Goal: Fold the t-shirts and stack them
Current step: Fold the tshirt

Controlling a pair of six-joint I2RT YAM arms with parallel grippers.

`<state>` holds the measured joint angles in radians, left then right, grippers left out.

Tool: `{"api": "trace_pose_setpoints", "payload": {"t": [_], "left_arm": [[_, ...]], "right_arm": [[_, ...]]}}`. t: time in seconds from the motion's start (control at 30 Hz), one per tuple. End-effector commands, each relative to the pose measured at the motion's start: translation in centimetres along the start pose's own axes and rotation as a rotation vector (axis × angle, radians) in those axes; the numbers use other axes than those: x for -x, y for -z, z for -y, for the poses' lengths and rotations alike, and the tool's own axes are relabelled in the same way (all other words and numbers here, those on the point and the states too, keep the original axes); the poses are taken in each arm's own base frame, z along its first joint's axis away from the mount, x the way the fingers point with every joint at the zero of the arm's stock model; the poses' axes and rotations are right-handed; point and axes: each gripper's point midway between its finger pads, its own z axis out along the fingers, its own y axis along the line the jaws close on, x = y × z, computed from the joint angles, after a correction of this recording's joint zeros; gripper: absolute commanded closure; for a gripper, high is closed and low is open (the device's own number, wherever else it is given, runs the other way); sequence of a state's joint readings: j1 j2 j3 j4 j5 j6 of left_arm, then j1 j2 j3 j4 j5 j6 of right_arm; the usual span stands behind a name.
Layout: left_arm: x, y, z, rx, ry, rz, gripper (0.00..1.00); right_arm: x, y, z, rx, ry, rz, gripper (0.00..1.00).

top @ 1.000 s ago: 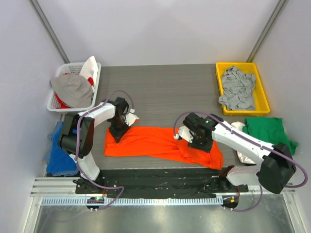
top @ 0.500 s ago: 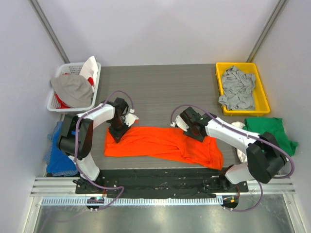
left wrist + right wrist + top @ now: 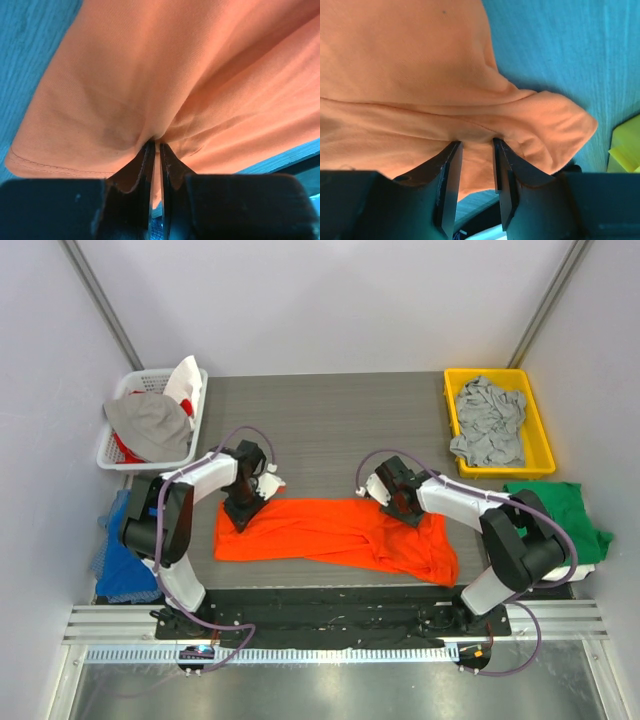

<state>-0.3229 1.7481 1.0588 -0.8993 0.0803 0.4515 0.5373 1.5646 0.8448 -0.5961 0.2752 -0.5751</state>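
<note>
A bright orange t-shirt [image 3: 320, 530] lies as a long band across the near part of the dark table [image 3: 320, 430]. At the shirt's left end, my left gripper [image 3: 243, 512] is shut on a pinch of its cloth; in the left wrist view the orange t-shirt [image 3: 125, 75] puckers into the nearly touching jaws of the left gripper [image 3: 155, 143]. My right gripper [image 3: 400, 505] sits at the shirt's far edge, right of centre. In the right wrist view the jaws of the right gripper [image 3: 477, 141] stand a little apart, with a thick fold of the orange t-shirt [image 3: 405, 65] bunched at their tips.
A white basket [image 3: 120, 455] at the back left holds a grey shirt [image 3: 150, 425]. A yellow bin [image 3: 452, 415] at the back right holds a light grey shirt [image 3: 488, 420]. A green shirt [image 3: 560, 510] lies off the table's right side and blue cloth [image 3: 115, 560] off its left.
My right gripper has moved a short way back and down to the shirt's far edge, drawing the cloth there with it. The left gripper has stayed put, still gripping.
</note>
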Motion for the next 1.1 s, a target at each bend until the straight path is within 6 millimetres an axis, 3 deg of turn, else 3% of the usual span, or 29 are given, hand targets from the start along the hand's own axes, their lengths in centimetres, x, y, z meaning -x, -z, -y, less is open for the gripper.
{"api": "trace_pose_setpoints", "payload": {"t": [0.0,0.3,0.53,0.73,0.9,1.07], "left_arm": [[1.6,-1.1,-2.7,0.089,-0.015,0.023,0.87],[3.3,-0.6,-5.6,0.153,0.005,0.038,0.87],[6.0,0.0,-8.7,0.209,0.030,0.062,0.88],[7.0,0.5,-11.4,0.233,0.088,0.085,0.89],[6.4,1.3,-12.1,0.254,0.094,0.090,0.89],[6.2,2.5,-11.9,0.252,0.104,0.123,0.89]], "right_arm": [[1.5,-1.2,2.4,-0.049,-0.028,0.040,0.61],[3.5,-3.2,5.9,-0.093,-0.047,0.035,0.62],[4.9,-4.2,7.8,-0.110,-0.044,0.044,0.63],[3.8,-4.1,9.0,-0.126,-0.054,0.028,0.63],[2.0,-4.1,8.8,-0.135,-0.055,0.002,0.63],[1.5,-3.7,8.8,-0.139,-0.064,0.004,0.64]]}}
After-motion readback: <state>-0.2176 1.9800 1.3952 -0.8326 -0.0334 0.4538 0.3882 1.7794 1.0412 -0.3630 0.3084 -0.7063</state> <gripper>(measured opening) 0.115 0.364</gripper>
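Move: Both hands are already down on the folded orange t-shirt. Its middle lies about 27 cm to the right of the left hand and 22 cm to the left of the right, some 4 cm nearer the bases, and its far edge is about 8 cm ahead of the left fingertips. From the left hand, the white basket is roughly 34 cm ahead and 26 left, the blue cloth 30 left and 6 back; from the right hand, the yellow bin is about 31 ahead and 25 right. With their fingertips staying down on the orange t-shirt near its two ends, both hands sweep straight forward side by side, almost level, pushing it along the table towards the far side by about 12 cm on the left and 11 cm on the right, quick in the middle and easing to a stop. The left fingers stay nearly shut and the right ones about a third open, while both wrists tilt some 10 degrees so the tips swing forward. ##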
